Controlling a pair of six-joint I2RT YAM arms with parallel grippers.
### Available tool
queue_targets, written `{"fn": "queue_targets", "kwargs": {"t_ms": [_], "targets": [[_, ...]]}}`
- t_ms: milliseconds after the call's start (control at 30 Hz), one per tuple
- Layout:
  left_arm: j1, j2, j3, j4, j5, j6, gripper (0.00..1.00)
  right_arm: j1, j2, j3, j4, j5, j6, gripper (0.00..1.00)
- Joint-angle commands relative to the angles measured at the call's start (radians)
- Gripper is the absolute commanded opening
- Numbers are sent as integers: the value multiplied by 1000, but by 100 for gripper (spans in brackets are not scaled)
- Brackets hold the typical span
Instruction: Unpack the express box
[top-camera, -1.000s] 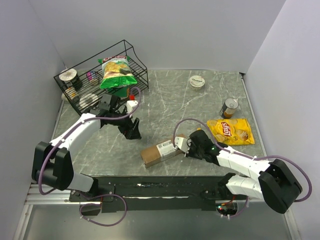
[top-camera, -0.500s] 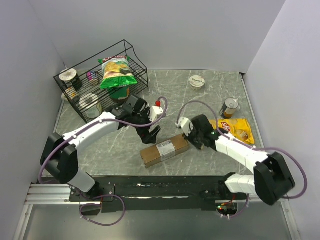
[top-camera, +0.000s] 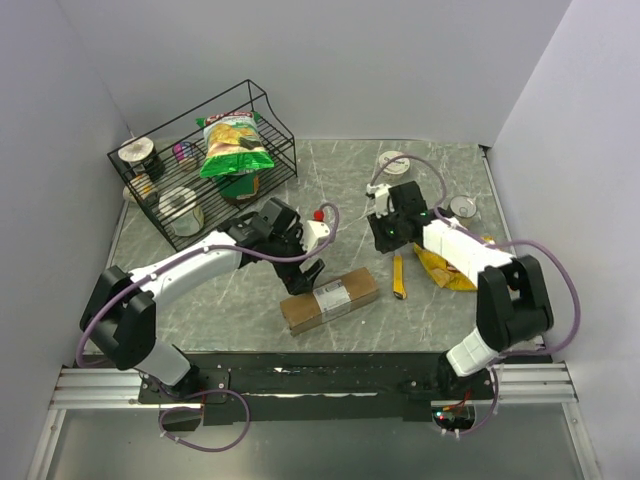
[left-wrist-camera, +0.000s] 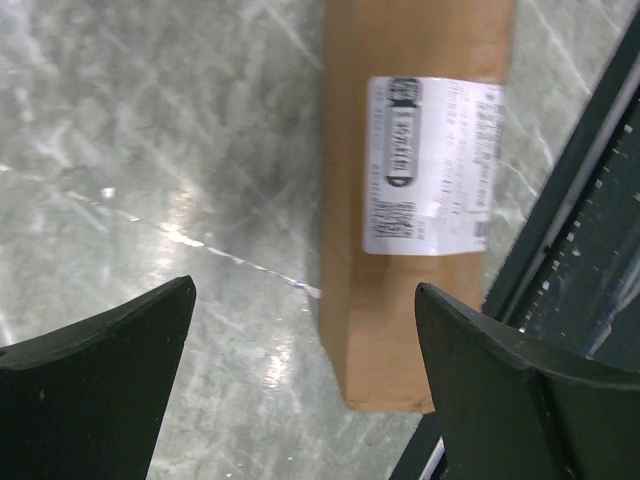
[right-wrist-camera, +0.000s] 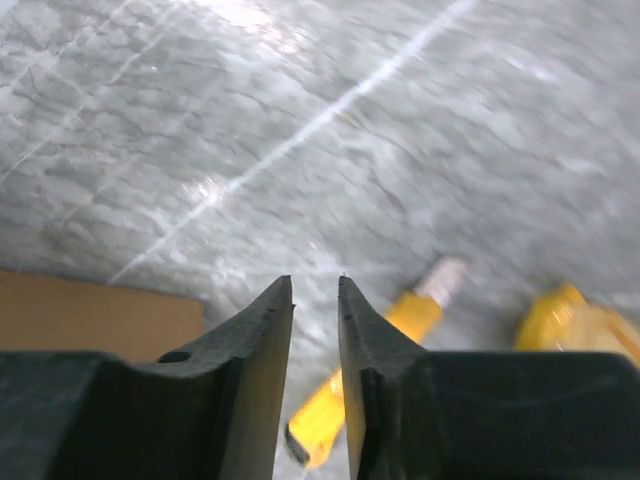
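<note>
The express box (top-camera: 330, 298) is a long brown carton with a white label (left-wrist-camera: 430, 165), lying flat near the table's front edge. My left gripper (top-camera: 303, 272) hovers wide open just above its left part; in the left wrist view the box (left-wrist-camera: 415, 250) runs up from between the fingers (left-wrist-camera: 520, 390), closer to the right one. My right gripper (top-camera: 384, 234) is raised behind the box's right end. Its jaws stand a narrow gap apart with nothing between them (right-wrist-camera: 315, 285). A yellow utility knife (top-camera: 399, 277) lies loose on the table below it (right-wrist-camera: 370, 400).
A yellow chip bag (top-camera: 452, 268) lies right of the knife, partly under my right arm. Behind it stand a can (top-camera: 462, 207) and a white round lid (top-camera: 392, 160). A black wire basket (top-camera: 200, 160) with a green chip bag (top-camera: 233, 145) fills the back left.
My left gripper shifted a little to the right over the box. My right gripper pulled back from the box's right end and rose; the yellow knife now lies free on the table.
</note>
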Motion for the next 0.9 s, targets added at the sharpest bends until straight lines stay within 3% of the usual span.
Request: {"fn": "queue_targets", "kwargs": {"t_ms": [0,167,267,433,567,867], "targets": [[-39,-42,-14,-14,68,41,97,-8,-145,-24,-78,-37,-12,43],[-47,-33,-14,-8,53,54,96,-8,-315,-145,-106,-181,-167,69],[-35,-51,-37,6,44,54,96,-6,-454,-213,-97,-220,-258,76],[49,-112,-64,28,100,20,96,4,-586,-213,-239,-389,-431,81],[106,-136,-58,-21,162,52,96,67,-571,-152,-348,-418,-525,83],[163,-156,-126,-17,221,18,96,175,-576,-285,-31,-173,-543,83]]}}
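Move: Behind and to the left of the right hand lies the box: its middle is about 14 cm back, 13 cm left and 6 cm lower. The yellow knife lies some 5 cm back, 3 cm right and 8 cm below that hand; the yellow chips bag is about 5 cm back, 17 cm right and 6 cm lower. From the left hand, the box's middle is roughly 4 cm back, 6 cm right and 10 cm below. Drawing back about 13 cm from above the knife towards the box's right end, the right hand rises some 8 cm, then sinks a little and edges left, turning counter-clockwise about 40 degrees while its nearly shut fingers open wide. The left hand, empty and still wide open, dips back slightly, then swings about 5 cm left, away from the box's middle. ##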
